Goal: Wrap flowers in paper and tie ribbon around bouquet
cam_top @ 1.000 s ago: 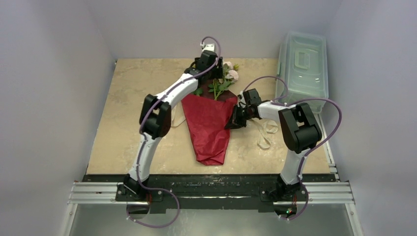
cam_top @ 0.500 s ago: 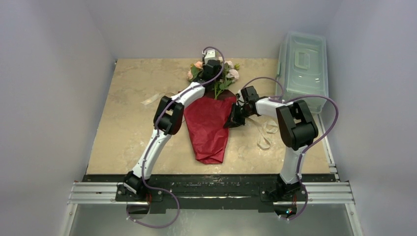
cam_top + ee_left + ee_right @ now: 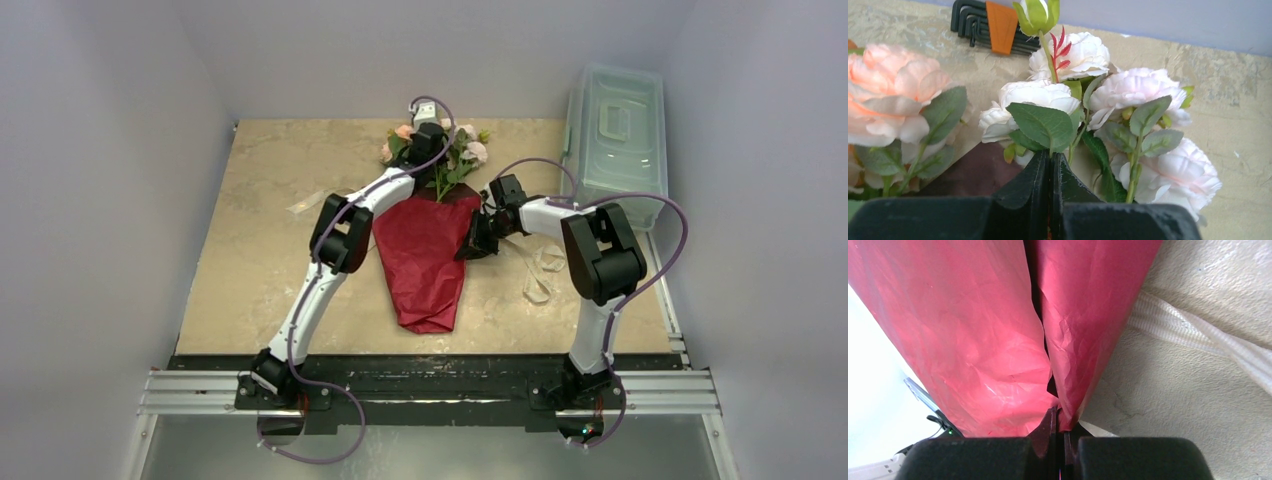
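Note:
The paper [image 3: 425, 260] lies folded into a red cone on the table, its maroon inner face [image 3: 973, 172] showing at the mouth. The flowers [image 3: 465, 150] stick out of the cone's far end, with white, pink and peach blooms [image 3: 1040, 97] and green leaves. My left gripper [image 3: 432, 160] is among the stems; its jaws [image 3: 1050, 156] are shut, and a leaf stalk runs into the gap between the tips. At the cone's right edge my right gripper [image 3: 478, 240] is shut on a pinched fold of the red paper [image 3: 1068, 370]. The cream ribbon [image 3: 540, 265] lies loose to the right [image 3: 1198, 335].
A clear plastic lidded box [image 3: 615, 130] stands at the back right, close to the right arm. A set of hex keys in an orange holder [image 3: 993, 25] lies on the table beyond the blooms. A small pale scrap [image 3: 305, 205] lies left of the cone.
My left arm has come down over the flower stems, uncovering the peach bloom. Its jaws have gone from open to shut. The right gripper has kept its hold on the paper.

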`<act>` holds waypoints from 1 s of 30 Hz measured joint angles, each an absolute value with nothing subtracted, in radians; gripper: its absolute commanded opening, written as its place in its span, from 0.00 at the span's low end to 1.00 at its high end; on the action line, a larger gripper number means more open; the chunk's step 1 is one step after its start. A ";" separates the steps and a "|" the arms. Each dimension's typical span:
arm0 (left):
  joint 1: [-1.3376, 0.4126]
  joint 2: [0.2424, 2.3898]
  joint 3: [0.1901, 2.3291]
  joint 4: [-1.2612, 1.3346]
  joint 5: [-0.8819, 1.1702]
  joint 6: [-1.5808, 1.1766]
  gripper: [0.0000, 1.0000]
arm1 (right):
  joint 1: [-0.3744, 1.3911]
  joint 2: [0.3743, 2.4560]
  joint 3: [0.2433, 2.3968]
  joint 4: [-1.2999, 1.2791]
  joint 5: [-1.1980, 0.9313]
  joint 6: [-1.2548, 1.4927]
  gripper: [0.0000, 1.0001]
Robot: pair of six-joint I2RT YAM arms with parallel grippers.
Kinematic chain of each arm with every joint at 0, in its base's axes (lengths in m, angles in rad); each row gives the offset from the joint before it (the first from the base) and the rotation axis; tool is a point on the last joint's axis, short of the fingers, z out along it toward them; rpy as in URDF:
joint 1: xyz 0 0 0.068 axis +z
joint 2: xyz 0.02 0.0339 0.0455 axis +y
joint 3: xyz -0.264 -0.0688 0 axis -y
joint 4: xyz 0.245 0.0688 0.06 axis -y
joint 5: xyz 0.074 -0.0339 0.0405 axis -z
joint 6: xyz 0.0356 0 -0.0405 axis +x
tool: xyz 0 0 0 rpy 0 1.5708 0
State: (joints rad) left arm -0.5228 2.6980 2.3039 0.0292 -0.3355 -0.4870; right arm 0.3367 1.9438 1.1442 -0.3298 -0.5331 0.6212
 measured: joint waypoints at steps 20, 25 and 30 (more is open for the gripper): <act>-0.529 2.243 1.716 0.028 -0.325 -0.477 0.00 | 0.342 1.908 1.122 -0.277 -0.516 0.776 0.00; -0.524 2.247 1.704 -0.008 -0.354 -0.472 0.00 | 0.343 1.837 1.068 -0.242 -0.514 0.809 0.00; -0.524 2.246 1.704 -0.049 -0.363 -0.486 0.01 | 0.349 1.780 1.019 -0.208 -0.492 0.852 0.00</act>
State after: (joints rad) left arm -0.5236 2.2463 1.7039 -0.0490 -0.3626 -0.4862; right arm 0.3489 1.7798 1.0191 -0.2081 -0.4919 0.8520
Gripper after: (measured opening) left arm 0.036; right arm 0.027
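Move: The left hand already has the white flower's stem pinched just below its blooms. The peach flower's lower leaves lie some 8 cm back and 8 cm to its left; the peach blooms are about level and 9 cm left, the pink-white flower about level and 8 cm right. The right hand still holds the red paper's right edge; the sheet's middle is roughly 10 cm left and 4 cm back, the ribbon loop 17 cm right and 2 cm back. Keeping the white flower pinched, the left hand draws it back about 10 cm and 6 cm left, towards the peach flower's lower leaves, arching up and sinking again while the fingers tip down some 10 degrees. The right hand keeps the paper edge pinched, all but still at first, then lifts it about 3.5 cm and turns some 10 degrees clockwise. ##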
